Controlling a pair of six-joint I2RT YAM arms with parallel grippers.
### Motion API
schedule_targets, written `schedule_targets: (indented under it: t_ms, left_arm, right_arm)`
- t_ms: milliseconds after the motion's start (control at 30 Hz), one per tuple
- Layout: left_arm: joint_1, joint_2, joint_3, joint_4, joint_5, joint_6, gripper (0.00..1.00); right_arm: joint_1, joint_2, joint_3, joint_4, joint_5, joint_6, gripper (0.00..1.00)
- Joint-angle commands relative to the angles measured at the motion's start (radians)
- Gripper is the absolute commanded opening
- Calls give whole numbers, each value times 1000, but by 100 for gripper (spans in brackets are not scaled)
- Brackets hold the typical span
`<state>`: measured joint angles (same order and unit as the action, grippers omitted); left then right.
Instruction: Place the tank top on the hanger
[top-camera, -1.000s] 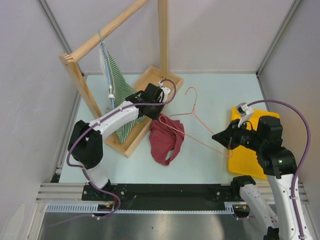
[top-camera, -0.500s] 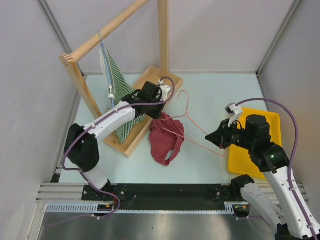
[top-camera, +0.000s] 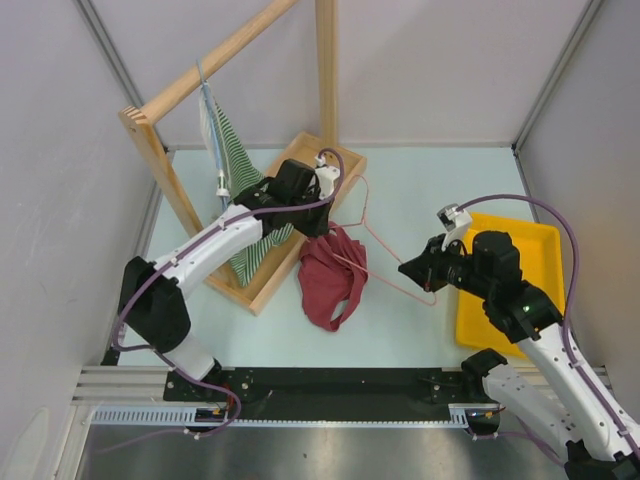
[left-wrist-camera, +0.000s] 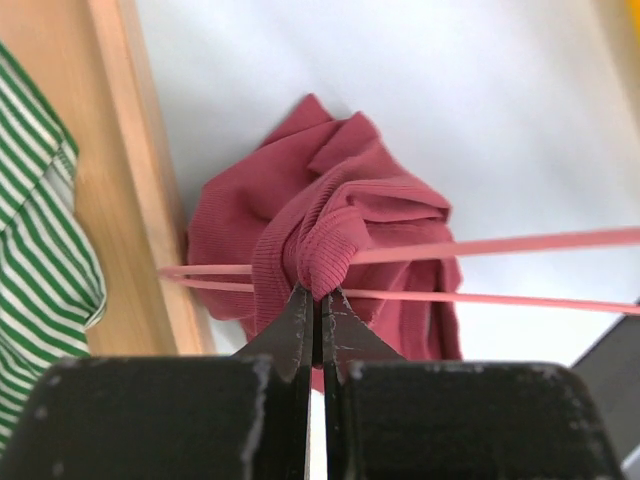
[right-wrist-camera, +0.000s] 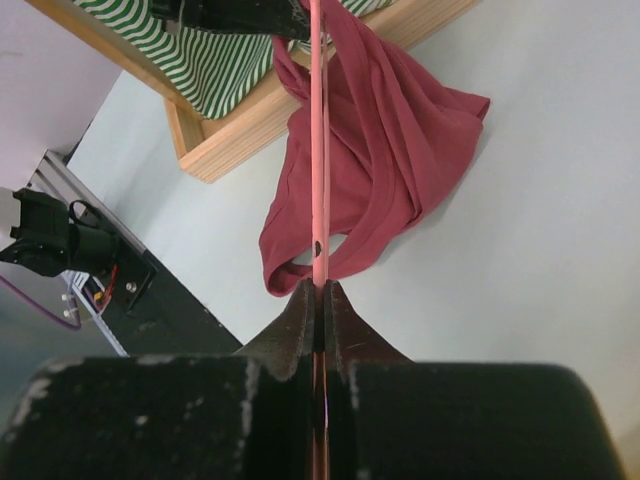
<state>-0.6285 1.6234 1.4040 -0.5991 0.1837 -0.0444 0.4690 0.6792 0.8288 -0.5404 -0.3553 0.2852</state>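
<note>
The maroon tank top (top-camera: 330, 280) hangs bunched from my left gripper (top-camera: 328, 229), which is shut on a fold of its upper edge (left-wrist-camera: 325, 262); its lower part rests on the table. The pink wire hanger (top-camera: 372, 232) runs from my right gripper (top-camera: 432, 284) leftward into the top's gathered cloth. My right gripper (right-wrist-camera: 320, 292) is shut on the hanger's wire (right-wrist-camera: 318, 150). In the left wrist view two pink wires (left-wrist-camera: 500, 270) cross the cloth just past my left gripper (left-wrist-camera: 318, 292). The tank top (right-wrist-camera: 370, 150) hangs beyond the wire in the right wrist view.
A wooden rack (top-camera: 215, 60) with a tray base (top-camera: 290, 250) stands at back left, carrying a green-and-white striped garment (top-camera: 228, 150) on a pale hanger. A yellow tray (top-camera: 520, 250) lies at the right, under my right arm.
My right gripper has carried the hanger leftward and farther into the tank top. My left gripper has lifted and shifted slightly to the front right with the cloth.
</note>
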Motion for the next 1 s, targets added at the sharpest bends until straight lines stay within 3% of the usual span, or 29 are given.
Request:
schedule_targets:
  t_ms: [0,200,333,367,400,467,500,633,667,967]
  left_arm:
    - [1,-88,10,53,127,-41,0]
    - [1,-122,-14,101,215,-64,0]
    - [-2,-109,-2,79,163,-57,4]
    - [-2,-106,6,71,117,-49,8]
    - [-4,-106,7,59,97,-43,23]
    - [-2,-108,10,53,63,-29,39]
    - [0,-115,10,53,60,-26,59]
    - [1,-140,10,55,56,-11,95]
    - [3,-146,10,55,54,-2,99]
    - [82,-318,-45,113,125,38,100]
  right_arm:
    - [13,-23,-30,141,44,28,0]
    - [19,-49,-85,206,73,49,0]
    - [17,-52,-94,226,59,48,0]
    - [19,-52,-94,226,56,45,0]
    - [19,-50,-92,226,52,43,0]
    - [19,-49,-92,229,38,40,0]
    - [19,-49,-94,235,30,40,0]
    - [19,-47,-97,257,-10,28,0]
    - [19,-49,-99,269,-23,25,0]
    - [-62,-46,-114,353,-233,-4,0]
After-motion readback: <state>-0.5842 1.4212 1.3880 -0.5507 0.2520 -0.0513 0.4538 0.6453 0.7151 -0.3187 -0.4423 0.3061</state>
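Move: The left hand grips the tank top's strap edge over the hanger's left end, which lies about 3 cm to its left, 3 ahead and 2 lower. The tank top's body lies roughly 8 cm back, 3 to the right and 13 below; the wooden tray's near rail is 6 cm left, 2 ahead and 14 down. From the right hand, which grips the hanger, that left end is some 19 cm left, 12 ahead and 5 lower. Still pinching the strap, the left hand draws it up about 5 cm and slightly back and right over the hanger's end, eases forward and left a touch as the fingers open wide and let go, then rises another 4 cm and edges left, clear of the cloth. The right hand keeps its grip on the hanger, shifting about 1.5 cm left and tipping its fingers up a little. ##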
